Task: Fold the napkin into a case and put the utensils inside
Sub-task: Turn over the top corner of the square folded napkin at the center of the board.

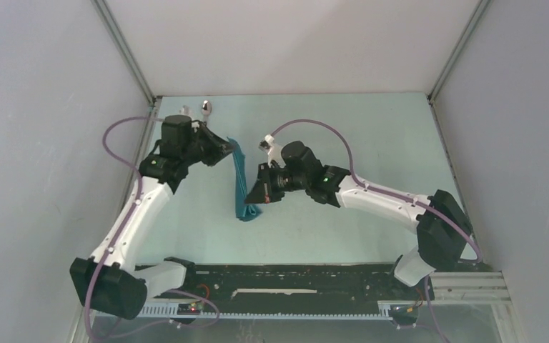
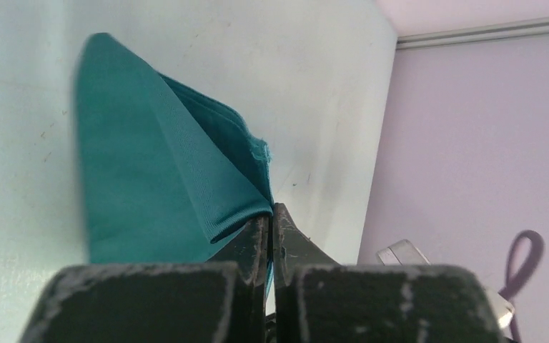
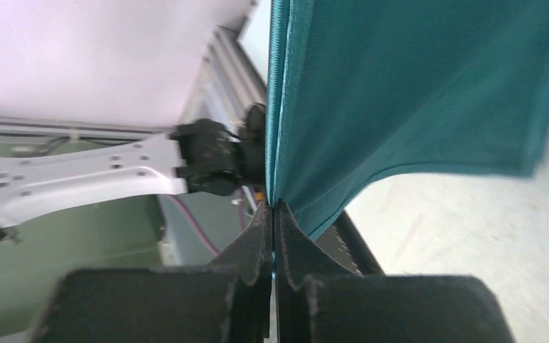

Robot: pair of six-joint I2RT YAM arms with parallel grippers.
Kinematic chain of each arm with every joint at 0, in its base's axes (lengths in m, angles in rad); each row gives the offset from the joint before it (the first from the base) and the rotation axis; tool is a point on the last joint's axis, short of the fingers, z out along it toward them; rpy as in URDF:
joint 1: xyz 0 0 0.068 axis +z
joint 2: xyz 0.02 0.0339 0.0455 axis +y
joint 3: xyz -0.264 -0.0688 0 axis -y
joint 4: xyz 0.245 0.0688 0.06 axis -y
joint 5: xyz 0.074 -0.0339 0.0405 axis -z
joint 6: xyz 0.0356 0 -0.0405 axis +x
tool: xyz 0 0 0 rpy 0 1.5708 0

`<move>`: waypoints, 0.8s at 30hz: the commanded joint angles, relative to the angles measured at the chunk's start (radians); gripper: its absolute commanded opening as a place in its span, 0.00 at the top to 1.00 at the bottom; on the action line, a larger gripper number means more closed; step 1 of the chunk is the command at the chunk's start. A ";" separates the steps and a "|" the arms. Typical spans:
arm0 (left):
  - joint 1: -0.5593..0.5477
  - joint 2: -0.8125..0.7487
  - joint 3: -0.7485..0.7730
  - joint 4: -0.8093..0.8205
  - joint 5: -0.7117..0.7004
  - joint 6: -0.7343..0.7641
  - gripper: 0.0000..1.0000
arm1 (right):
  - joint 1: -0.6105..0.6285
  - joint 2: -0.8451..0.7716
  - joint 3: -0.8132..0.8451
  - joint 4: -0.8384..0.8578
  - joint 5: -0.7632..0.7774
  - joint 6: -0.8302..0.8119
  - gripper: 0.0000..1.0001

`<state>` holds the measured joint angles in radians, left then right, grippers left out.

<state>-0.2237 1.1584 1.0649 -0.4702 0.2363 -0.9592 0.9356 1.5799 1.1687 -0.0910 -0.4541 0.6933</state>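
Observation:
The teal napkin (image 1: 241, 175) shows from above as a narrow long strip, held up between both grippers, and its near end (image 1: 250, 212) bunches just above the table. My left gripper (image 1: 230, 151) is shut on the far end. In the left wrist view the cloth (image 2: 150, 179) fans out from the pinched fingertips (image 2: 271, 211). My right gripper (image 1: 252, 196) is shut on the near end, and the cloth (image 3: 414, 86) hangs from its tips (image 3: 274, 207). A shiny spoon (image 1: 206, 107) and a second metal utensil (image 1: 184, 110) lie at the far left, behind the left arm.
The pale green table (image 1: 372, 136) is walled by grey panels left, right and behind. A black rail (image 1: 293, 282) runs along the near edge between the arm bases. The left arm's purple cable (image 1: 114, 136) loops near the left wall.

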 commanded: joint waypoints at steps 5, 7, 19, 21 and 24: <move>-0.109 0.232 0.231 -0.028 -0.159 0.072 1.00 | -0.088 -0.055 -0.208 0.469 -0.346 0.320 1.00; -0.150 0.360 0.276 -0.005 -0.156 0.075 1.00 | -0.136 -0.028 -0.299 0.572 -0.359 0.357 1.00; -0.341 0.959 0.668 0.113 -0.134 0.076 1.00 | -0.451 0.098 -0.676 0.730 -0.540 0.233 1.00; -0.359 0.998 0.703 0.126 -0.121 0.056 1.00 | -0.492 0.083 -0.711 0.680 -0.550 0.189 1.00; -0.384 1.040 0.740 0.140 -0.108 0.029 1.00 | -0.539 0.053 -0.763 0.636 -0.554 0.140 1.00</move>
<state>-0.6151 2.1773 1.7027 -0.5205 0.1982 -0.8997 0.4198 1.6936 0.4770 0.6250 -0.8253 0.9344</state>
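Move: The napkin is already off the board, its edge pinched between both shut grippers. It is being taken to the board's middle, which lies about 18 cm right, 4 cm ahead and 22 cm below the left hand, and about 12 cm right, 15 cm ahead and 18 cm below the right hand. From the left hand, the spoon is roughly 18 cm ahead and 9 cm left, the knife 12 cm ahead and 14 cm left, both down on the board. The napkin is still pinched by both hands, which lift it a further 3 or 4 cm, then sweep it rightward and down towards the board's middle, drifting forward. The left hand ends about 20 cm to the right; the right travels somewhat less. Both wrists tip and yaw clockwise some 20 degrees, fingers staying shut. ##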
